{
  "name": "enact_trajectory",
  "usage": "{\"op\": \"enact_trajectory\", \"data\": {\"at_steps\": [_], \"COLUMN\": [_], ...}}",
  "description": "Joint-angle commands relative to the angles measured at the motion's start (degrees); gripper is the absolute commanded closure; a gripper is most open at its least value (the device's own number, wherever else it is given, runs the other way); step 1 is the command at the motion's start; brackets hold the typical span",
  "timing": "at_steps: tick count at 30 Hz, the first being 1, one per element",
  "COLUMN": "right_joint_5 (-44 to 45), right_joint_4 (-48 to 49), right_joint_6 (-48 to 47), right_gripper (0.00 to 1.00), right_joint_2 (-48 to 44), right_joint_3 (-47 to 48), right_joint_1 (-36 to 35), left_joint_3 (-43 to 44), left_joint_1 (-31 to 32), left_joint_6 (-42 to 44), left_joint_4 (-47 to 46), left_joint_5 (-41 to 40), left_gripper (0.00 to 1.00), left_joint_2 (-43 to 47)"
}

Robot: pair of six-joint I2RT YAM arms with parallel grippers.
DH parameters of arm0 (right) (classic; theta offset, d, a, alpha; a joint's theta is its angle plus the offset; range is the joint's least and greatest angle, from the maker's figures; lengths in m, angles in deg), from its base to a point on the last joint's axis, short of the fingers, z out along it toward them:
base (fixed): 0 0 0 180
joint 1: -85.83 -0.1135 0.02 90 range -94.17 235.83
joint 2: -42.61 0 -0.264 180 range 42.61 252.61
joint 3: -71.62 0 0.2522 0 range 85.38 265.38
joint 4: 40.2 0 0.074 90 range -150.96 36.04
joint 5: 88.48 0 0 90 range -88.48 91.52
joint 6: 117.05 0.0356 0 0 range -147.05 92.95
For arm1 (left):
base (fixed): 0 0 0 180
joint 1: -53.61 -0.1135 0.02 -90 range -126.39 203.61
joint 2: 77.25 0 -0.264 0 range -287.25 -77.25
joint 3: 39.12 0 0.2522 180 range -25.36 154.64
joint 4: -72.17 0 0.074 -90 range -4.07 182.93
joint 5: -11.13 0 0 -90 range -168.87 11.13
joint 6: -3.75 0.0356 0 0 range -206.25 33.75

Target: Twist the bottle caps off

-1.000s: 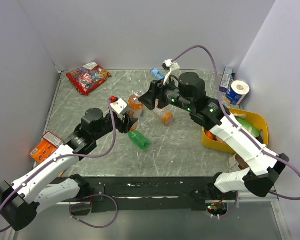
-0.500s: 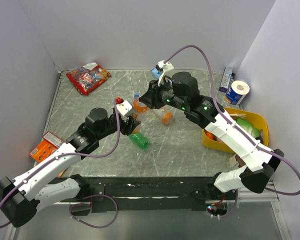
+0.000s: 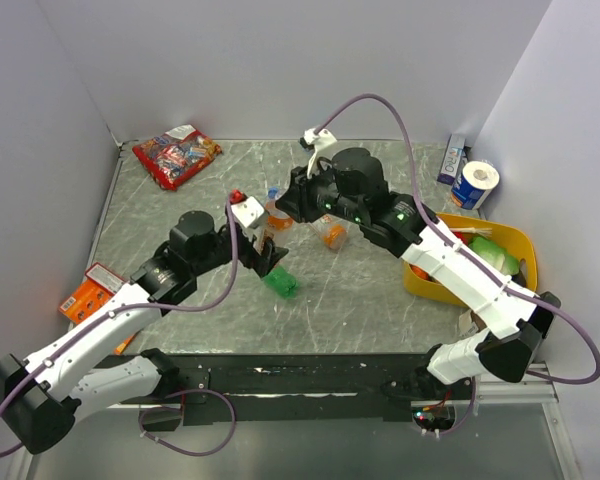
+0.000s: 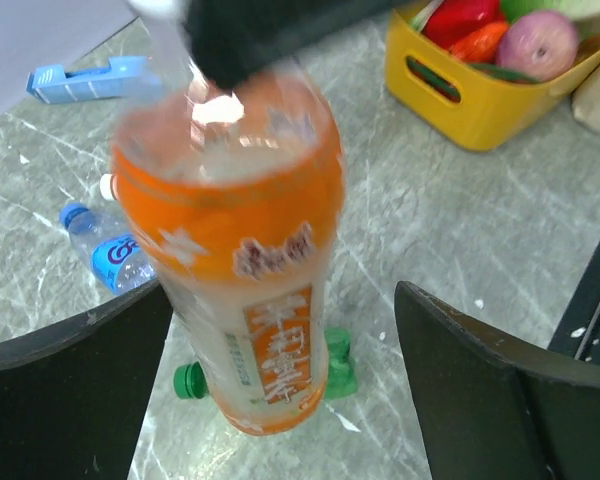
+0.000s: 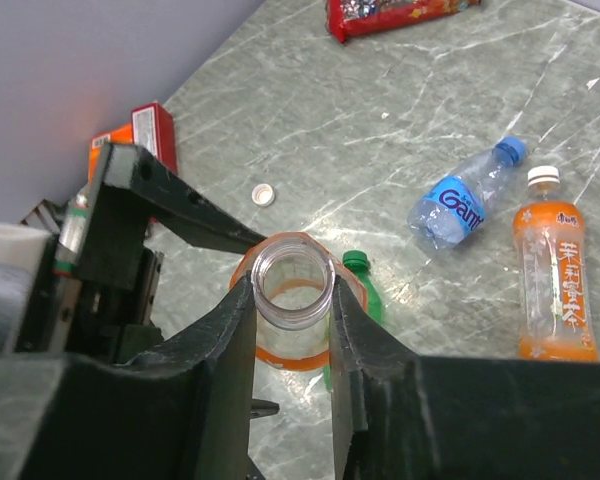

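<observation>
My right gripper [image 5: 292,300] is shut on the neck of an orange-labelled bottle [image 5: 302,352] and holds it upright. Its mouth is open, with no cap on. My left gripper [image 4: 280,385] is open, its fingers either side of that bottle [image 4: 245,270] and apart from it. In the top view the bottle [image 3: 277,217] sits between both grippers. A green bottle [image 3: 278,282] lies behind it on the table. A second orange bottle [image 5: 555,290] with a white cap and a clear blue-labelled bottle [image 5: 460,205] lie beside it. A loose white cap [image 5: 264,195] lies on the table.
A yellow bin [image 3: 480,262] of vegetables stands at the right, with a can [image 3: 473,185] behind it. A red snack bag [image 3: 175,155] lies at the back left and an orange box [image 3: 92,290] at the left edge. A flat blue box [image 4: 90,80] lies at the back.
My left gripper has moved toward the near right, down by the green bottle. My right gripper has shifted a little to the left with the orange bottle.
</observation>
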Motion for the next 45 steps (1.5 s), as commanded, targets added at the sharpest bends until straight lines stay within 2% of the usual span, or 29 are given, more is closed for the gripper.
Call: {"op": "enact_trajectory", "data": {"at_steps": [1,6,16,19,20,21,23,29,33,36,38,42,45], "right_joint_5": [1.58,3.78,5.36,4.84,4.66,4.57,4.66,4.31,4.57,4.40,4.14,3.52,3.34], "right_joint_4": [3.54,4.60,3.02,3.63,3.72,3.89,3.63,2.49,1.96,1.70,1.70,1.79,1.78], "right_joint_6": [-2.40,-4.07,-5.13,-4.78,-4.60,-4.43,-4.17,-3.11,-1.79,-1.44,-1.18,-1.00,-1.00], "right_gripper": [1.00,1.00,1.00,1.00,1.00,1.00,1.00,1.00,1.00,1.00,1.00,1.00,1.00], "right_joint_2": [0.35,1.05,3.77,3.86,3.78,3.69,3.77,4.04,4.74,5.00,4.92,4.92,4.92], "right_joint_3": [-0.68,-1.74,0.10,0.02,-0.07,0.02,0.46,1.95,3.00,3.53,3.71,3.89,3.80], "right_joint_1": [-1.83,-4.12,-6.06,-6.32,-6.32,-6.32,-6.32,-6.41,-6.32,-6.32,-6.32,-6.32,-6.23], "left_joint_3": [3.80,4.24,4.59,4.59,4.68,4.59,4.77,4.77,5.03,4.77,4.77,4.68,4.24], "left_joint_1": [-3.75,-10.77,-11.76,-11.76,-11.76,-11.76,-11.76,-11.67,-10.88,-10.44,-10.44,-10.17,-10.00], "left_joint_6": [-5.74,-10.86,-12.19,-12.19,-12.10,-11.84,-11.31,-9.99,-8.07,-7.71,-7.79,-7.62,-7.36], "left_joint_4": [-2.67,-5.73,-6.54,-6.19,-6.01,-5.75,-5.31,-4.51,-2.50,-2.40,-2.67,-2.67,-2.85], "left_joint_5": [4.64,13.50,23.01,21.44,20.82,20.38,18.72,16.78,13.45,12.82,12.91,11.68,11.33], "left_gripper": [0.04,0.04,0.02,0.02,0.04,0.11,0.15,0.09,0.02,0.02,0.05,0.22,0.31], "left_joint_2": [0.64,0.46,-1.12,-1.47,-1.56,-1.74,-2.09,-2.44,-3.05,-2.79,-2.70,-2.53,-2.27]}}
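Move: The uncapped bottle already hangs by its neck from the right fingers; its middle is about 7 cm below the right hand and 1 cm back. From the wide-open left hand, that middle is roughly 2 cm ahead, 2 cm right and 3 cm up. From the left hand, the green bottle lies some 22 cm below and 2 cm ahead, the water bottle about 20 cm ahead, and the lying orange bottle about 17 cm ahead and 12 cm right. Keeping its pinch on the bottle's neck, the right hand carries the bottle about 3.5 cm left and 4 cm down between the open left fingers, then lifts it a little over 1 cm. The left hand rises about 3 cm, tilting some 10 degrees, then eases forward and partly down. At the end its fingers start to close around the upper body by the orange band. ##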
